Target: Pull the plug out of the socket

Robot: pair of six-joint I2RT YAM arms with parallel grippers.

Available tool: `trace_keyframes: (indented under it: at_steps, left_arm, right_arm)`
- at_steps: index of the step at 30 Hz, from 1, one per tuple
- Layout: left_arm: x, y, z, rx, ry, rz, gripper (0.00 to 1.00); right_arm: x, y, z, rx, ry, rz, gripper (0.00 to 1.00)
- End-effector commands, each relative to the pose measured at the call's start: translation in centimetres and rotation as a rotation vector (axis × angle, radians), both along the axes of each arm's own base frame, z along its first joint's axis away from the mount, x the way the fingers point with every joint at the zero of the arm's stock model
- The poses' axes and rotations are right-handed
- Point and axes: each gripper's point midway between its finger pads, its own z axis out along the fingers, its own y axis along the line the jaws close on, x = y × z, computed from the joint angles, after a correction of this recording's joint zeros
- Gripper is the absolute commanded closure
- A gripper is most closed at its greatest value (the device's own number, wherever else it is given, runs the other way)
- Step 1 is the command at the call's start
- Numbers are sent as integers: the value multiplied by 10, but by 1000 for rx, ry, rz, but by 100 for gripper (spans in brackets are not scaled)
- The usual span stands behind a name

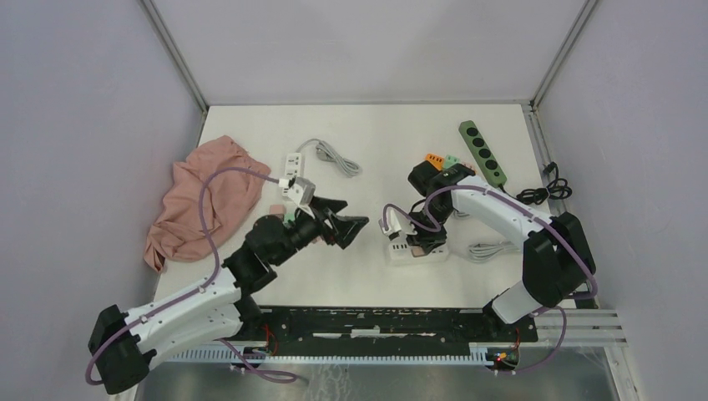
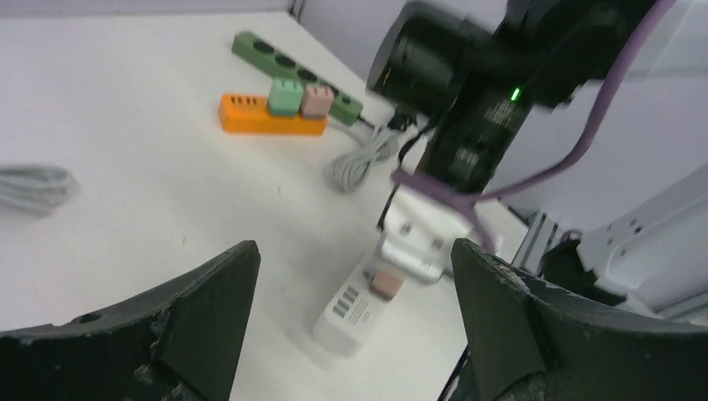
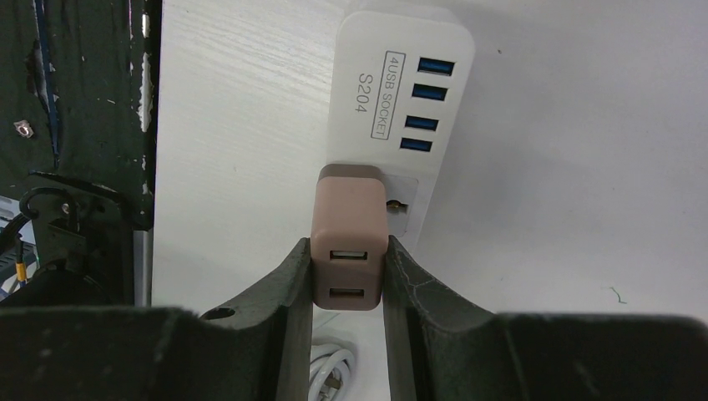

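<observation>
A pink plug (image 3: 348,242) with two USB ports stands in the white socket strip (image 3: 401,75). My right gripper (image 3: 346,276) is shut on the plug, one finger pressed flat on each side. From above, the right gripper (image 1: 426,238) points down at a slant over the strip (image 1: 407,252) near the table's front. My left gripper (image 1: 342,224) hangs open a short way to the strip's left, touching nothing. In the left wrist view its fingers frame the strip (image 2: 351,313) and the plug (image 2: 386,285) from a distance. Whether the plug's pins have lifted I cannot tell.
A pink cloth (image 1: 204,200) lies at the left. A second white strip (image 1: 294,160) with a grey cable lies behind the left arm. An orange strip (image 1: 438,160), a green strip (image 1: 482,152), a black cable (image 1: 547,190) and a coiled white cable (image 1: 488,248) lie at the right.
</observation>
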Motion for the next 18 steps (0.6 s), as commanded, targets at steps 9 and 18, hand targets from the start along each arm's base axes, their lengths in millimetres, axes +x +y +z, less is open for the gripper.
trace_keyframes:
  at_steps: [9,18]
  left_arm:
    - [-40,-11,-91,84,-294,-170,8]
    - [-49,-52,-144,287,-391,-282,8]
  right_arm:
    - [-1,1,0,30,-16,18,95]
    - [5,7,-11,46,-29,-25,87]
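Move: The white socket's middle lies about 16 cm to the left hand's right, roughly level with it fore and aft, and some 24 cm below; its USB end is the nearer one. A loose pink plug lies 13 cm left and 5 cm ahead of that hand. The right hand already grips the pink plug in the socket, whose middle is straight below, about 4 cm down; a grey cable coil lies some 20 cm to its right, level. Open left hand sinks some 16 cm, also back, towards the socket that the right hand lowers 1.5 cm. ##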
